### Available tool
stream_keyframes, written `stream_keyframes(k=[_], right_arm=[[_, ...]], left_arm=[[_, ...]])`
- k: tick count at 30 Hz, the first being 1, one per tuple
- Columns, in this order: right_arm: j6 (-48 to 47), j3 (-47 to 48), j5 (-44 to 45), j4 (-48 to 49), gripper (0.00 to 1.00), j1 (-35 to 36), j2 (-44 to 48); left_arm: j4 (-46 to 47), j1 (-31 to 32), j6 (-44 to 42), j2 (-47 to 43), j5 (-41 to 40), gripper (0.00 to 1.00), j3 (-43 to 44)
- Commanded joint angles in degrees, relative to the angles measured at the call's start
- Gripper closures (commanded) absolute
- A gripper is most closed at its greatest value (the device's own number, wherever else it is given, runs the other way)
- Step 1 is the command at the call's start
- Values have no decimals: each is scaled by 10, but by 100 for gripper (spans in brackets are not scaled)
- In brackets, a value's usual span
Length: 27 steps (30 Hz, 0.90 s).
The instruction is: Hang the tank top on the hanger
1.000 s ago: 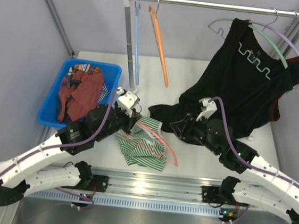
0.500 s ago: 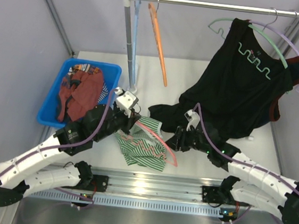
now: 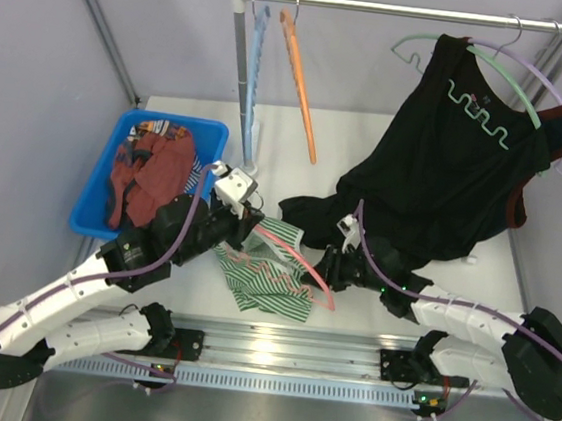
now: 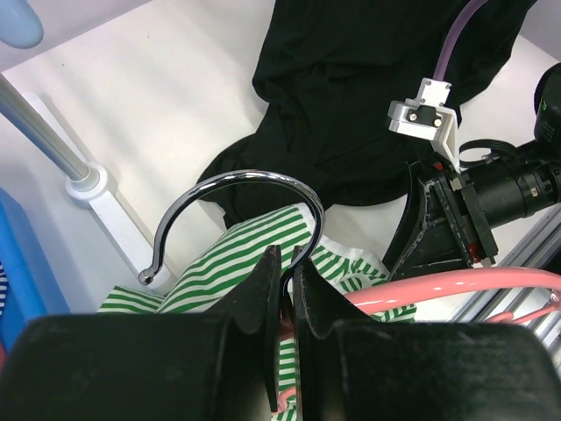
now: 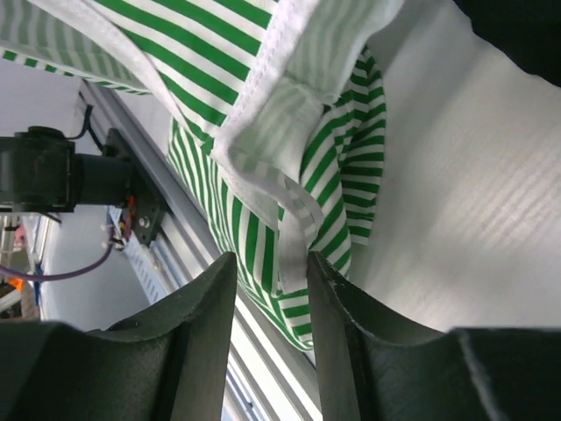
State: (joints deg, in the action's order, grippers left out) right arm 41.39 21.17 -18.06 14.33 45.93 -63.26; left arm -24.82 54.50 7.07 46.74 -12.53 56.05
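Note:
The green-and-white striped tank top (image 3: 265, 281) lies crumpled on the table between my arms. The pink hanger (image 3: 302, 266) lies across it, one arm pointing to the near right. My left gripper (image 3: 256, 231) is shut on the neck of the hanger's metal hook (image 4: 235, 181); the left wrist view shows the wire pinched between the fingers (image 4: 287, 263). My right gripper (image 3: 323, 266) is low at the tank top's right edge. In the right wrist view its jaws (image 5: 270, 267) stand apart, open, with the top's white trim strap (image 5: 294, 230) hanging between them.
A blue bin (image 3: 100, 192) with a red patterned cloth (image 3: 150, 172) stands at the left. A large black garment (image 3: 457, 159) hangs from the rack (image 3: 413, 11) and spills onto the table behind my right arm. Orange (image 3: 300, 84) and light blue (image 3: 258, 77) hangers hang at the rack's left.
My right arm has stretched low and slid left to the tank top's edge, its jaws narrowing around the trim. The left gripper has kept its hold on the hook, barely moving.

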Motion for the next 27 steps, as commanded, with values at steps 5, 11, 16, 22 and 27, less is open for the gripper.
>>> stream_keyframes(k=[5,11,16,22,27], right_arm=[[48,-13,-39,166,71,-9,-48],[108,-56,-65,307,95,-30,-84],[149,-94,-79,380,100,-48,-89],[204,-147,-108,465,100,-88,-29],[235,-173,-132,468,100,-115,31]], left_arm=[[27,3,-5,-14,-8,100,31],[31,3,0,-23,-25,100,31],[33,3,6,-30,-53,100,30],[43,3,13,-41,-93,100,20],[54,3,13,-44,-135,100,14]])
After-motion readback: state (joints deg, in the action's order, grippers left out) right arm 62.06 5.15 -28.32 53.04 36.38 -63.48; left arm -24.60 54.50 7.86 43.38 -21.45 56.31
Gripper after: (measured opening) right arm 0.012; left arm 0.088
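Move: The tank top's loose white-edged strap hangs almost between the right hand's open fingertips, about 2 cm farther left and 1 cm ahead. The tank top's crumpled body lies some 9 cm to this hand's left, level with it fore and aft, and 6 cm lower; the pink hanger's near end is about 3 cm right, 5 cm back and 6 cm above. From the left hand, already gripping the hanger below its hook, the strap is roughly 14 cm right, 3 cm back and 20 cm down. The tank top's strap is taken between the right fingers, which ease about 1.5 cm left and shut on it. Keeping the pinch, the right hand dips slightly, then draws right about 3 cm and rises some 4 cm, its fingertips tilting up about 25 degrees. The left hand keeps hold of the pink hanger and carries it left and a little up and forward, turning it slightly counter-clockwise. ##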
